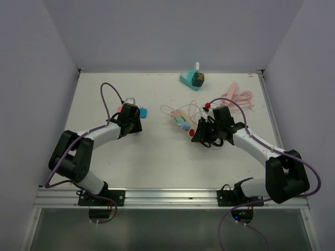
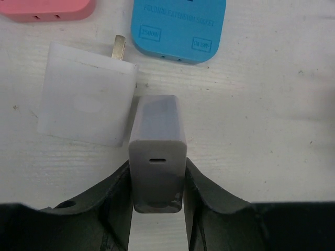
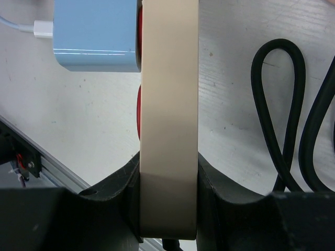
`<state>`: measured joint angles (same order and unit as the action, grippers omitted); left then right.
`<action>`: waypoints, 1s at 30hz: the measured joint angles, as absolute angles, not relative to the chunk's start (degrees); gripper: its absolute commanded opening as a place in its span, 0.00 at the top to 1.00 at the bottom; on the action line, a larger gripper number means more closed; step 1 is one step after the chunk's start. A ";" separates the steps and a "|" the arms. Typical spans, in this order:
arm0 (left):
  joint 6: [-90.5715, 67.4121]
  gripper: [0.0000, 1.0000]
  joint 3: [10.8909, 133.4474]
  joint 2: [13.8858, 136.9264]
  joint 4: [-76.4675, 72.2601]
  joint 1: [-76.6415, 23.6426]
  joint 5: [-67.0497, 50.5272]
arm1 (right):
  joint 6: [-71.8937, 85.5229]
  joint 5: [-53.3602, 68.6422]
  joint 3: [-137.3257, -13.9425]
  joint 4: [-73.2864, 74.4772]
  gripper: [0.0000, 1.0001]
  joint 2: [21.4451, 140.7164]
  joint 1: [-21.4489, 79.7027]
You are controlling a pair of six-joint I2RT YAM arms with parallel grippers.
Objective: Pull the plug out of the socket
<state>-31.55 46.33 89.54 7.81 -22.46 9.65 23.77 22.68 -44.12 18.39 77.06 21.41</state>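
In the right wrist view my right gripper (image 3: 168, 183) is shut on a beige socket strip (image 3: 168, 104), held edge-on between both fingers. A light blue plug (image 3: 97, 34) sits in the strip's red face on its left side, with a white cable (image 3: 18, 26) running out of it. From above, the right gripper (image 1: 201, 133) holds the socket near the table's middle. My left gripper (image 2: 157, 178) is shut on a grey charger block (image 2: 157, 136) whose slot port faces the camera. From above, the left gripper (image 1: 131, 117) is far from the socket, at the left.
A white adapter (image 2: 86, 97) with a metal prong lies against the grey charger's left side. A blue adapter (image 2: 179, 29) and a pink one (image 2: 47, 8) lie beyond. Black cable loops (image 3: 293, 104) lie right of the socket. A teal object (image 1: 192, 79) and pink cable (image 1: 238, 97) lie at the back.
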 measured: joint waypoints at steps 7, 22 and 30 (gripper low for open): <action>-32.60 0.20 46.65 88.95 8.05 -22.13 9.85 | 23.73 22.68 -43.72 18.41 1.00 76.53 21.41; -40.62 0.00 47.31 72.01 16.12 -23.64 6.11 | 23.57 22.22 -43.68 18.37 1.00 76.53 21.91; -53.84 0.00 50.39 71.92 17.69 -36.21 3.84 | 25.50 18.65 -43.05 16.58 1.00 75.90 24.10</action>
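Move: The light-blue plug on the strip is about 21 cm to the right of my left hand, about level ahead and a couple of centimetres higher; the green plug is some 18 cm right and 2 cm ahead. Beside my still-held white plug, another white plug lies 5 cm left and 3 ahead, and the blue folding socket 7 cm ahead, 2 right, all low on the table. My right hand has the light-blue plug about 6 cm ahead, 5 left and 3 below. I open my left fingers wide, letting go of the white plug low at the table, then lift almost straight up. Still rising, to about 12 cm in all, I swing some 10 cm right and 6 cm back towards the light-blue plug, rolling the hand about 25 degrees so its left side dips. My right hand stays in place and keeps its pinch on the strip's near end. ##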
